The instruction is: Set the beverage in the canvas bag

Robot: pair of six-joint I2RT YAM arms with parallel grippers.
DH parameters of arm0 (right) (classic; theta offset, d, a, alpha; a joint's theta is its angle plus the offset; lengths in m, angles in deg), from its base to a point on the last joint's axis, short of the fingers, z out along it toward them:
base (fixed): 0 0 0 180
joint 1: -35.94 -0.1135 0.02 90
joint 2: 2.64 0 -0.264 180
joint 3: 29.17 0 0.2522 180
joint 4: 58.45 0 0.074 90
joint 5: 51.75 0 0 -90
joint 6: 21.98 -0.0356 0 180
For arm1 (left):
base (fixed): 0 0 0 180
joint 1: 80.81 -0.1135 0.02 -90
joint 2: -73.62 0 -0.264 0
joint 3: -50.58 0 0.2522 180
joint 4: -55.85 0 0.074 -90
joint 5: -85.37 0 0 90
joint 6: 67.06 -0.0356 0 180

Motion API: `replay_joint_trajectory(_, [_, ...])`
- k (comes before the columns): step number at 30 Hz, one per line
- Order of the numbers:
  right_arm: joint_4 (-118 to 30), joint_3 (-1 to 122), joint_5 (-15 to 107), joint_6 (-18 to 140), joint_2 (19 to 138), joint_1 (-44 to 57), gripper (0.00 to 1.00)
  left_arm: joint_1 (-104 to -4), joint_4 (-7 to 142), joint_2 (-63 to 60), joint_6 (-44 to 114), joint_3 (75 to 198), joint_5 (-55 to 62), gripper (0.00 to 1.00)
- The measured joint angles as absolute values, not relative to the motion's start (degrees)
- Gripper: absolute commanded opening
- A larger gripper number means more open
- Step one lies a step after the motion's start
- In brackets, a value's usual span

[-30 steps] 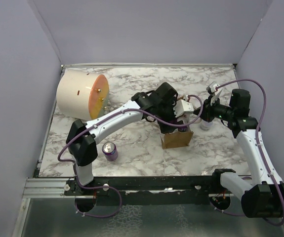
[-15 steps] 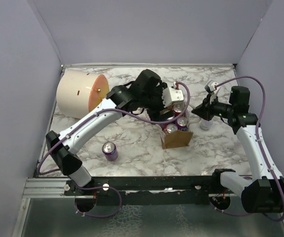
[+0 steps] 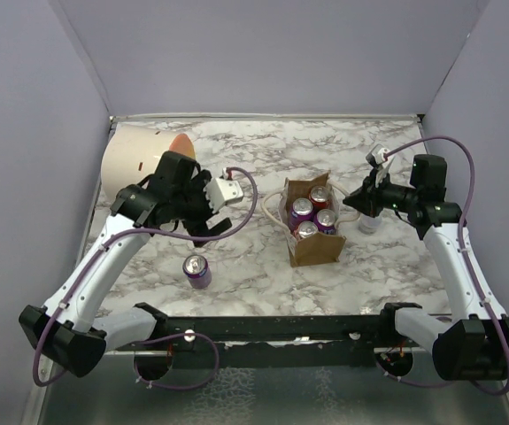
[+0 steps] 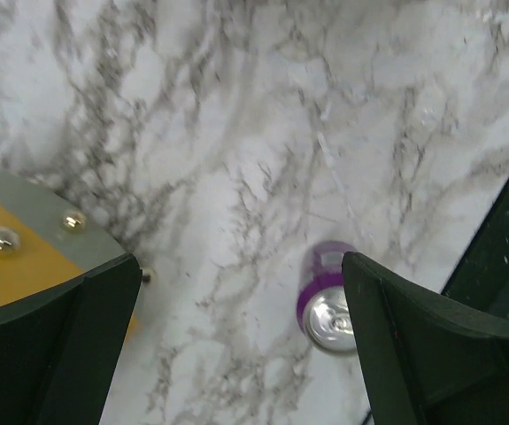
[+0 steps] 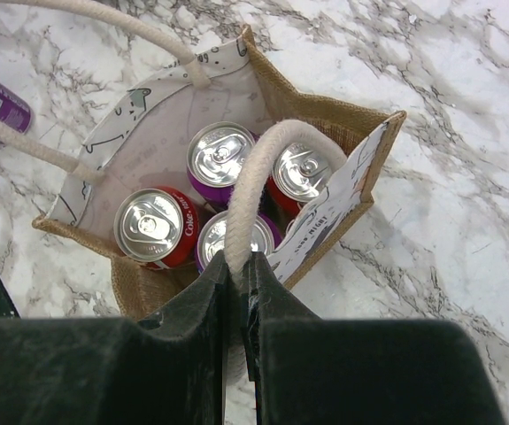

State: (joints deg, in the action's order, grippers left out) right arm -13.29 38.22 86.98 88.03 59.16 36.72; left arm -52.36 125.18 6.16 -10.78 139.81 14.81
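The canvas bag stands right of centre, a small brown tote with white looped handles, and several cans sit upright inside it. My right gripper is shut on one white handle above the bag's wall. A purple beverage can stands alone on the marble to the bag's left. My left gripper hangs open and empty above the table, up and left of that can. From the left wrist, the can lies beside the right finger of that gripper.
A big cream cylinder with an orange face lies at the back left, close to my left gripper; its face shows beside the left finger. A small pale object stands under my right gripper. Grey walls enclose the table; a black rail runs along the near edge.
My left arm has drawn back from over the bag to the left side, and its jaws have opened wide. The right gripper has kept hold of the handle.
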Motion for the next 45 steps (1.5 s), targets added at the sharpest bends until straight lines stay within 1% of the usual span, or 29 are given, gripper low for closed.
replay_joint_trajectory(5, [-13.2,38.2,87.0,88.0,58.5,36.7,0.01,-54.7,130.2,10.4,-11.0,128.9,13.8,0.99])
replay_joint_trajectory(9, [-13.2,38.2,87.0,87.9,57.6,36.7,0.01,-55.1,132.6,12.0,-10.9,124.0,12.4,0.99])
replay_joint_trajectory(14, [-13.2,38.2,87.0,87.8,56.9,36.7,0.01,-55.1,134.3,13.9,-10.8,120.9,10.5,0.99])
replay_joint_trajectory(21, [-13.1,38.2,87.0,87.7,55.6,36.7,0.01,-55.1,134.0,12.6,-10.9,117.7,9.9,0.99])
replay_joint_trajectory(24, [-13.1,38.2,87.0,87.7,55.5,36.7,0.01,-55.1,132.9,12.0,-10.9,116.2,10.0,0.94])
replay_joint_trajectory(26, [-13.0,38.2,87.0,87.7,55.5,36.7,0.01,-55.1,132.3,11.3,-10.9,115.9,10.2,0.9])
replay_joint_trajectory(32, [-13.0,38.2,87.0,87.7,55.5,36.7,0.01,-55.1,130.2,8.3,-11.1,115.7,11.9,0.71])
replay_joint_trajectory(33, [-13.0,38.1,87.0,87.7,55.5,36.7,0.01,-55.1,129.9,7.9,-11.2,115.6,12.1,0.67])
replay_joint_trajectory(34, [-13.0,38.1,87.0,87.7,55.4,36.7,0.01,-55.1,129.7,7.5,-11.2,115.6,12.5,0.6])
replay_joint_trajectory(41, [-13.0,38.1,87.0,87.8,55.4,36.7,0.05,-55.1,129.6,7.4,-12.0,116.3,13.1,0.24])
replay_joint_trajectory(44, [-13.0,38.1,87.0,87.9,55.5,36.7,0.08,-55.1,131.0,7.4,-12.6,119.8,13.8,0.05])
replay_joint_trajectory(45, [-13.0,38.1,87.0,87.9,55.6,36.7,0.09,-55.1,131.5,7.4,-12.7,121.3,14.0,0.0])
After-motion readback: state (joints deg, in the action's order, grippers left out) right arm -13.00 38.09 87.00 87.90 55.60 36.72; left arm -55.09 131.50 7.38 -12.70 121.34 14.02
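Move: The last purple beverage can stands about 8 cm back from the open left hand and 6 cm to its left, its middle some 17 cm below. The canvas bag with four cans is roughly 4 cm ahead and 25 cm to the right of the left hand, 15 cm down; the cream drum is about 19 cm ahead and 19 cm left, 13 cm down. From the right hand the can lies some 17 cm back, 39 cm left and 15 cm lower. Down, back and to its left, the left hand drops about 14 cm onto the lone purple can, tilting some 25 degrees so its wide-open fingers point more steeply down. They close around the can's upper end and pinch it, then the hand starts up with it by roughly 3 cm. The right hand keeps its grip on the bag's handle, easing up slightly. ##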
